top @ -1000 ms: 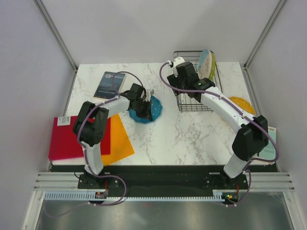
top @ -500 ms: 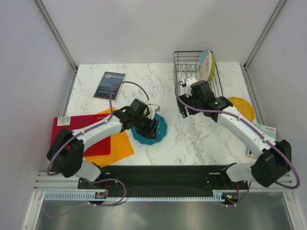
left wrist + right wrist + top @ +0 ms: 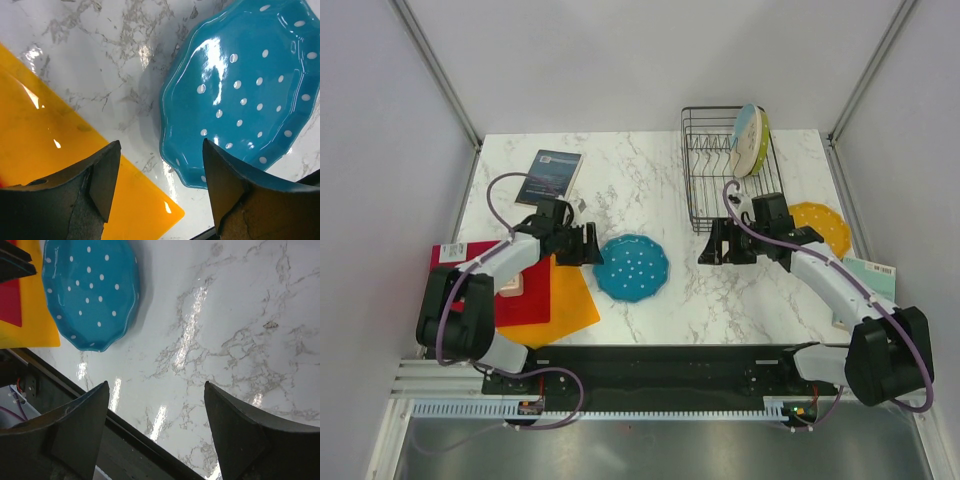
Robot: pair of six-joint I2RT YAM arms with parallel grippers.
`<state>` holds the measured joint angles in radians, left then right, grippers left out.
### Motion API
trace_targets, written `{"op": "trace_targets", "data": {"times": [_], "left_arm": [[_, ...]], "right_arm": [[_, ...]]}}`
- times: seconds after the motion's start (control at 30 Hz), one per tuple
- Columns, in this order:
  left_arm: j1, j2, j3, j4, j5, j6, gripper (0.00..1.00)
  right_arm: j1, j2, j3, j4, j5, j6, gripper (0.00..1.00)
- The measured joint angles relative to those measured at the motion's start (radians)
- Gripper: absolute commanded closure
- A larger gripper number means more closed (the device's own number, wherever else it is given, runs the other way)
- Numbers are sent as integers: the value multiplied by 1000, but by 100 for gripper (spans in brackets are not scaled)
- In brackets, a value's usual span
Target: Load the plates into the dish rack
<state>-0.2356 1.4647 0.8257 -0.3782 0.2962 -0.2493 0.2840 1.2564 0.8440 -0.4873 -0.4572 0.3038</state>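
A teal plate (image 3: 632,267) with white dots lies flat on the marble table (image 3: 650,180), also seen as the teal plate (image 3: 245,90) in the left wrist view. My left gripper (image 3: 586,245) stands open just left of it, nothing between its jaws (image 3: 160,185). My right gripper (image 3: 716,248) is open too, right of the teal plate (image 3: 90,295) and in front of the dish rack (image 3: 705,170), over bare marble (image 3: 156,430). In the rack stand a cream-and-blue plate (image 3: 744,128) and a lime-green plate (image 3: 759,148). An orange plate (image 3: 825,225) lies right of the rack.
Orange sheet (image 3: 565,300) and red sheet (image 3: 455,290) lie at the front left, under the left arm. A dark book (image 3: 548,175) sits at the back left. A pale booklet (image 3: 868,280) lies at the right edge. The black front rail (image 3: 125,440) runs along the near edge.
The left gripper opened, let go of the teal plate and drew back left; the plate now lies flat. The right arm came away from the rack toward the table's middle.
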Motion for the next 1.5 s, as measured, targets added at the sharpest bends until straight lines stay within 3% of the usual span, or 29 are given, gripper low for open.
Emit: {"op": "trace_targets", "data": {"times": [0.17, 0.27, 0.37, 0.43, 0.6, 0.97, 1.33, 1.5], "left_arm": [[-9, 99, 24, 18, 22, -7, 32], [-7, 162, 55, 25, 47, -18, 42], [-7, 195, 73, 43, 73, -25, 54], [-7, 211, 74, 48, 108, -28, 71], [0, 237, 49, 55, 248, -10, 97], [-11, 255, -11, 76, 457, -6, 98], [-99, 255, 17, 101, 454, -42, 98], [-151, 255, 42, 102, 441, -51, 98]], "right_arm": [[0, 26, 10, 36, -18, -2, 16], [0, 31, 0, 62, -27, 0, 16], [0, 27, -37, 93, -43, 9, 16], [0, 23, -69, 100, -61, 19, 16], [0, 2, -187, 170, -132, 91, 19], [-2, -37, -392, 359, -161, 316, 16], [-3, 77, -391, 572, -188, 507, 16], [16, 115, -389, 599, -197, 543, 24]]}}
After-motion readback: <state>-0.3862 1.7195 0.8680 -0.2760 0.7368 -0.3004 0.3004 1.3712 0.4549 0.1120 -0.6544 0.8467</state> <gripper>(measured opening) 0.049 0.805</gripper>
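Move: The blue plate's middle lies roughly 10 cm to the right of the left gripper, 3 cm back and 4 cm below. The orange folder is about 6 cm to this gripper's left, 9 cm back and 5 cm below. From the right gripper the plate's middle lies some 18 cm left, 2 cm back and 11 cm below; the dish rack is about 22 cm ahead of that gripper, 8 cm right and 6 cm below. Sink the left gripper about 3 cm, easing right, and shut it on the blue plate's left rim; then carry rightward and back with a slight rise, swinging the fingers some 30 degrees to point more to the right. Bring the open right gripper down and back, then slightly forward again and left to the plate's right rim, turning its fingers leftward; don't close it yet. ##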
